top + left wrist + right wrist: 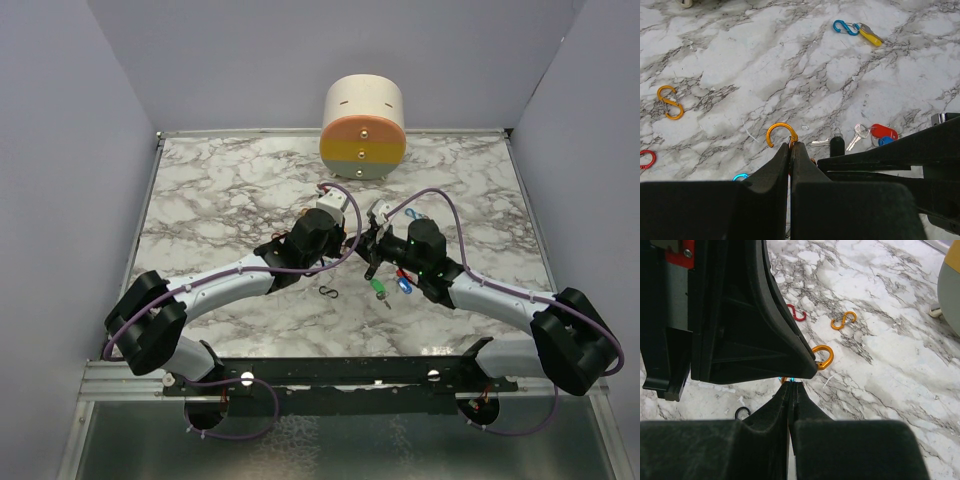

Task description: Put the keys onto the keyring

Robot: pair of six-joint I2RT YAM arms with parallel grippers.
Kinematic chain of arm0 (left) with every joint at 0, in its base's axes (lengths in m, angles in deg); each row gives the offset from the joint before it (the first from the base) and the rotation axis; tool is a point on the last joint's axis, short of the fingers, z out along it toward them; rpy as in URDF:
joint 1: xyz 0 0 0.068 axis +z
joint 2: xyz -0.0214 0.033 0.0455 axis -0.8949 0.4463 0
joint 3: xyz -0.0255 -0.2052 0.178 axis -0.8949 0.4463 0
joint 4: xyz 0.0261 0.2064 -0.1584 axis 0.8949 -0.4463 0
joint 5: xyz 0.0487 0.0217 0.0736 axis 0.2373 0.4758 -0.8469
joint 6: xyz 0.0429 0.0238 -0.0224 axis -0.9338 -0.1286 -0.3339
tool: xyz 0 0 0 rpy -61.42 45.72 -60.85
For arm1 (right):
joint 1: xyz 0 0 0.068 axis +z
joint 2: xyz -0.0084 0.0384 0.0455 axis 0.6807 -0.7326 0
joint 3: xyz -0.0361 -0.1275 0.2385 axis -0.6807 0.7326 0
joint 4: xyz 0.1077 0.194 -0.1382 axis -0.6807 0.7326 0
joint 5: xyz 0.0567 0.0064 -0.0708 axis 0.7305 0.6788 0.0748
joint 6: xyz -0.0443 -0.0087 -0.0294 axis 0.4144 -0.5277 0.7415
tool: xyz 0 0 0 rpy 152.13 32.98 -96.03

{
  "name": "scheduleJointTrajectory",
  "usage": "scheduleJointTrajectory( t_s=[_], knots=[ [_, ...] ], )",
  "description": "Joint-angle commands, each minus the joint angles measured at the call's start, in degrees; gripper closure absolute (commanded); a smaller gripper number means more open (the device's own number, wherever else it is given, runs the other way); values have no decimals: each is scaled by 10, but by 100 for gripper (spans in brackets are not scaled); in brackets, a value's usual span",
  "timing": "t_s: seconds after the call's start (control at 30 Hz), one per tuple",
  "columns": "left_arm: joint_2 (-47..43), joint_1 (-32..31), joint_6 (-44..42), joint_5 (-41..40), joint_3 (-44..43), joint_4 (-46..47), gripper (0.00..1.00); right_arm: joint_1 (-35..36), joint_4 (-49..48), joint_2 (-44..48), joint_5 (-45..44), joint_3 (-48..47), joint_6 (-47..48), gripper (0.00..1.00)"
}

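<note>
My left gripper (790, 144) is shut on an orange keyring clip (781, 133), whose open hook sticks out above the fingertips. On the marble beyond lie the keys: a black-headed one (837, 145), a bare silver one (858, 134), a red one (883, 132) and a blue one (885, 141). A yellow key (871, 36) hangs on a blue clip (845, 27) farther off. My right gripper (791, 384) is shut, its tip right under the left fingers (765, 340) and beside the orange clip (823, 357). An orange speck shows at its tip; whether it grips anything I cannot tell. From above, both grippers meet at mid-table (360, 243), with a green key (378, 290) in front.
Loose clips lie on the marble: an orange S-clip (669, 102), a red one (646, 159), a blue one (740, 177) and a black one (330, 292). A round box with pastel drawers (363, 130) stands at the back edge. Purple walls close in the sides.
</note>
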Motion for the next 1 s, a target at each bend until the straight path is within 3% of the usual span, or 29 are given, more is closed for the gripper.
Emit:
scheduleJointTrajectory(
  t_s=[0.0,0.53,0.57,0.67,0.73,0.83,0.97],
  knots=[
    [6,-4,2,-16,-27,15,100,9,-1,1,8,-6,5,99],
    [8,-4,7,-29,-36,10,99,11,2,3,-4,-5,5,99],
    [8,-4,7,-32,-37,9,91,11,1,4,-6,-5,5,99],
    [5,-4,7,-47,-37,10,56,12,3,7,-10,-5,6,99],
    [2,-4,8,-63,-38,8,41,12,5,9,-14,-5,5,99],
    [-5,-4,10,-92,-43,-1,29,12,8,11,-17,-5,5,99],
    [-27,-2,14,-134,-38,-8,26,12,15,11,-28,-9,3,99]
  ],
)
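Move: The red key, shut in my right fingers, lies only about 1 cm to the right of my left hand, which still grips the orange keyring. From my right hand that keyring is some 2 cm left and 1 cm ahead. On the table, roughly 13 cm below my left hand, the blue carabiner lies about 5 cm left and 1 cm ahead, the black fob some 6 cm right and 1 cm back, the black carabiner 4 cm left and 6 cm back. With my right fingers shut on the red key and that hand almost still, I keep my left hand's pinch on the orange keyring nearly in place at first. Then I open the left fingers wide, letting go of the keyring, and ease that hand about 2 cm forward and 2 cm up, about 1 cm left, turning slightly counter-clockwise. ##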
